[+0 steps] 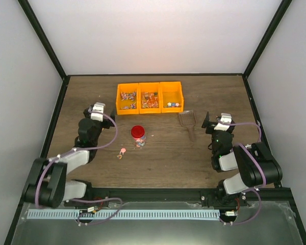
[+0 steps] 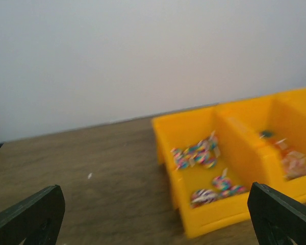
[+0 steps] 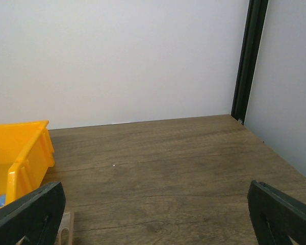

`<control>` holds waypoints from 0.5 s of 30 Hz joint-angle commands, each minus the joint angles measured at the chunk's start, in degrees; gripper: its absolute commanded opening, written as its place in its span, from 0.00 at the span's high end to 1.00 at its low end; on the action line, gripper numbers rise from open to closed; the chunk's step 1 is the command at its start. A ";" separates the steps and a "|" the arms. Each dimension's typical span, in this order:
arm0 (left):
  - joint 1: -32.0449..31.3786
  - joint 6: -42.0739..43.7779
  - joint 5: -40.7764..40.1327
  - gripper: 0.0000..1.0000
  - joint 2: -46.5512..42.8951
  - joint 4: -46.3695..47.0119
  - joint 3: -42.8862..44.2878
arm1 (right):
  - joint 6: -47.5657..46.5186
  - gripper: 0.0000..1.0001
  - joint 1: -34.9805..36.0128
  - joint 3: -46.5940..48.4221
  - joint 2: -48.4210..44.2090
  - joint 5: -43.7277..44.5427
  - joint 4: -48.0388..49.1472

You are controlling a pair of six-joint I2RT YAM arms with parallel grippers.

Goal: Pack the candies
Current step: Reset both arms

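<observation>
The candies (image 1: pixel 128 99) lie as small multicoloured pieces in three orange bins (image 1: pixel 161 83) at the back of the table. A few loose candies (image 1: pixel 122 152) sit on the wood near a small clear jar (image 1: pixel 139 143) with a round red lid (image 1: pixel 137 131) on top. My left gripper (image 1: pixel 95 108) is open, left of the bins. In the left wrist view, wrapped candies (image 2: pixel 198 153) show blurred in the nearest bin (image 2: pixel 214 219). My right gripper (image 1: pixel 215 121) is open and empty, right of a scoop (image 1: pixel 187 121). The right wrist view catches a bin corner (image 3: pixel 25 153).
The scoop lies between the jar and my right arm, its handle pointing toward the near edge. Black frame posts (image 3: pixel 249 56) and white walls close in the table. Bare wood (image 3: pixel 163 168) stretches ahead of the right gripper to the back right corner.
</observation>
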 commanded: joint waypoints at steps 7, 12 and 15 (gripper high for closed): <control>12.05 0.29 2.71 0.00 5.96 7.46 -0.52 | -0.38 0.00 -0.66 0.50 0.06 0.13 2.14; 13.58 -2.10 1.08 0.00 10.96 13.50 -3.60 | -0.29 0.00 -0.67 0.41 0.04 0.15 2.37; 13.67 -3.76 -3.06 0.00 18.36 21.64 -4.82 | -0.35 0.00 -0.66 0.38 -0.04 0.13 2.43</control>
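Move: The left hand, empty and open, has the filled red-lidded jar about 16 cm to its right, 10 cm back and 13 cm below. The orange candy tray's middle is roughly 12 cm ahead and 25 cm to the right; the stray candies lie some 15 cm back and 9 cm right, on the table. From the idle right hand the jar is about 41 cm left, 9 cm back and 10 cm below. The left hand, fingers open, swings about 8 cm left, away from jar and tray, sinking some 4 cm. ##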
